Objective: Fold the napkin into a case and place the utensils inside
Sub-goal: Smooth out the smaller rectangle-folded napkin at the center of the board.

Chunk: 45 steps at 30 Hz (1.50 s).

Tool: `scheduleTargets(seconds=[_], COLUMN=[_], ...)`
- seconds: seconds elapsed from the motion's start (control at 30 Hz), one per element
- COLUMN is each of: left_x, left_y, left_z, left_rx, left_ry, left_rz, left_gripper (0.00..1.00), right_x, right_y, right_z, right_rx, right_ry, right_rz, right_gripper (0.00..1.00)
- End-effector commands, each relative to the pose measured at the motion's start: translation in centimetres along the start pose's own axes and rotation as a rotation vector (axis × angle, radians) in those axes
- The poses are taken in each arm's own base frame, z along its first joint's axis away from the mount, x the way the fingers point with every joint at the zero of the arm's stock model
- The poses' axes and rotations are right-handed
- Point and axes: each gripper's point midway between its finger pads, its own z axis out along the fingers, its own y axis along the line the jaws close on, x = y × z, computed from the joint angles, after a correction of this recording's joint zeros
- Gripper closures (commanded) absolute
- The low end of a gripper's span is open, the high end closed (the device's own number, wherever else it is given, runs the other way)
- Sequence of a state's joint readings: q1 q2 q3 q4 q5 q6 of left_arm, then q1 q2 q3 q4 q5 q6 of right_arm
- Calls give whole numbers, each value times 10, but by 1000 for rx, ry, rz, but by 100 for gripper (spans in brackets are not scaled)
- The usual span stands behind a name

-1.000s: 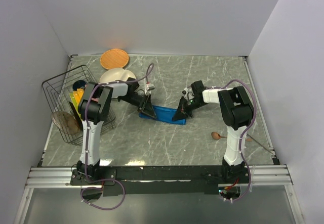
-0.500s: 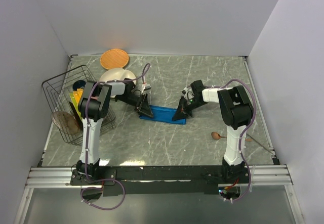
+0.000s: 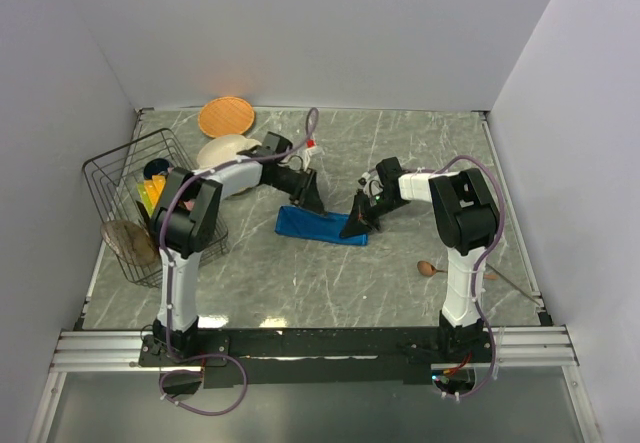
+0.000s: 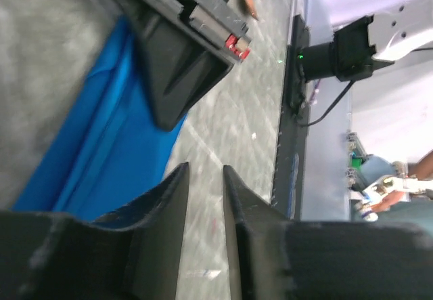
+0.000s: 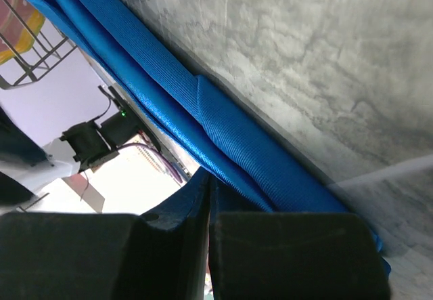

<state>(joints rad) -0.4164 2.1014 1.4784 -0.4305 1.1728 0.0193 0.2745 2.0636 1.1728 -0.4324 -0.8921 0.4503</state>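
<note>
The blue napkin (image 3: 315,224) lies on the marble table as a narrow, long, layered strip. My right gripper (image 3: 355,225) sits at its right end, jaws shut on the cloth's folded edge (image 5: 257,144), with the tips (image 5: 208,178) pressed together. My left gripper (image 3: 313,203) hovers just behind the strip's middle, apart from it. In the left wrist view its fingers (image 4: 205,168) stand a narrow gap apart with only table between them, and the napkin (image 4: 88,151) lies to their left. A brown wooden spoon (image 3: 428,268) lies near the right arm's base, next to a thin grey utensil (image 3: 510,281).
A wire basket (image 3: 125,178) holding colourful plates stands at the left edge, with a brown round piece (image 3: 128,241) leaning on it. An orange plate (image 3: 225,116) and a white divided plate (image 3: 228,150) lie at the back left. Grey walls close in three sides.
My left gripper has left the napkin's left end, moved back and to the right, and narrowed its jaws. The right gripper and the napkin have stayed put.
</note>
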Motion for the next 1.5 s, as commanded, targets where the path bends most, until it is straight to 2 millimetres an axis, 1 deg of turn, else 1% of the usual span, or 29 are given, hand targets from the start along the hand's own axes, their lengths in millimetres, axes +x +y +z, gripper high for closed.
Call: scheduleTargets(seconds=[0.0, 0.1, 0.13, 0.17, 0.23, 0.27, 0.3, 0.33, 0.37, 0.4, 0.43, 0.47, 0.53, 0.63, 0.73, 0.77, 0.83, 0.9, 0.93, 0.97, 1.03, 1.13, 1.2, 1.27, 1.3, 1.37, 1.4, 1.43, 1.47], left_x=[8, 27, 33, 42, 49, 54, 56, 58, 60, 60, 60, 61, 61, 61, 63, 64, 67, 70, 71, 72, 72, 70, 72, 70, 70, 68, 66, 65, 65], left_y=[24, 49, 54, 66, 74, 79, 81, 81, 82, 83, 82, 83, 83, 85, 86, 86, 87, 88, 89, 89, 91, 93, 95, 93, 93, 91, 91, 90, 90], left_z=[20, 24, 24, 27, 26, 26, 26, 26, 26, 26, 26, 26, 26, 27, 26, 27, 26, 26, 26, 25, 24, 23, 23, 22, 22, 22, 23, 23, 23], left_rx=[-18, -69, -79, -103, -114, -129, -138, -138, -137, -138, -136, -137, -141, -139, -142, -140, -144, -145, -144, -144, -148, -150, -151, -146, -142, -138, -138, -139, -137], left_ry=[-16, 14, 23, 41, 53, 62, 67, 70, 77, 77, 76, 77, 78, 84, 89, 93, 98, 102, 101, 103, 102, 104, 110, 108, 109, 106, 102, 100, 100], left_rz=[-112, -164, -188, -222, -258, -276, -276, -271, -280, -282, -282, -282, -281, -283, -287, -286, -288, -294, -299, -305, -303, -300, -307, -299, -294, -283, -275, -270, -270], left_gripper=[74, 81, 83, 87, 90, 92, 93, 94, 94, 94, 94, 94, 94, 95, 95, 95, 95, 95, 95, 95, 95, 95, 95, 95, 95, 95, 95, 95, 95], right_x=[-12, -10, -11, -10, -7, -5, 0, 4, 8, 15, 22, 24, 28, 33, 35, 39, 37, 34, 33, 35, 31, 28, 28, 31, 34, 28, 27, 22, 8], right_y=[-45, -35, -31, -22, -6, 7, 20, 32, 47, 57, 68, 77, 86, 82, 61, 54, 42, 23, 14, 7, -8, -19, -20, -8, 1, 33, 41, 51, 62], right_z=[9, 6, 4, 1, -3, -9, -11, -12, -17, -18, -14, -15, -10, 1, 13, 15, 13, 13, 15, 15, 18, 19, 16, 6, 0, -21, -30, -40, -52], right_rx=[173, 150, 141, 116, 83, 55, 9, -21, -57, -93, -113, -134, -174, -195, -183, -185, -180, -150, -138, -140, -126, -100, -91, -99, -114, -141, -144, -143, -141], right_ry=[-46, -42, -46, -44, -30, -35, -21, -19, -24, -8, 8, 8, 23, 75, 114, 127, 119, 96, 97, 104, 109, 97, 93, 88, 94, 39, 29, -3, -48], right_rz=[-1, -30, -40, -63, -93, -125, -140, -165, -187, -198, -224, -230, -250, -218, -157, -141, -114, -127, -124, -106, -81, -76, -79, -112, -123, -242, -261, -312, -353], right_gripper=[93, 92, 92, 91, 87, 85, 79, 77, 74, 70, 68, 67, 63, 61, 60, 59, 57, 54, 53, 50, 47, 42, 38, 36, 36, 37, 39, 40, 43])
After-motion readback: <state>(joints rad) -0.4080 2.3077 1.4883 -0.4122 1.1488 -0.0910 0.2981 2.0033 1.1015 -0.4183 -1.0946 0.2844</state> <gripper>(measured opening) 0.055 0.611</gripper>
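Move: The folded napkin's middle lies almost straight below the left hand, about 9 cm down and 1 cm forward. From the right hand, whose shut fingertips are already on the napkin's right half, that middle is some 5 cm left, 2 cm forward and 1 cm down. The white plate lies roughly 20 cm left and 15 cm forward of the left hand; the wooden spoon is about 23 cm right and 8 cm back from the right hand. Onto the middle of the napkin the left hand drops about 8 cm, shutting its half-open fingers and rolling some 15 degrees, then stays with the closed tips resting on the folded layers. The right hand then comes free of the napkin, rising and swinging left while opening, before it sinks and draws back to the right, lifts slightly again and ends about 3 cm higher and 3 cm nearer the base, fingers well open. ##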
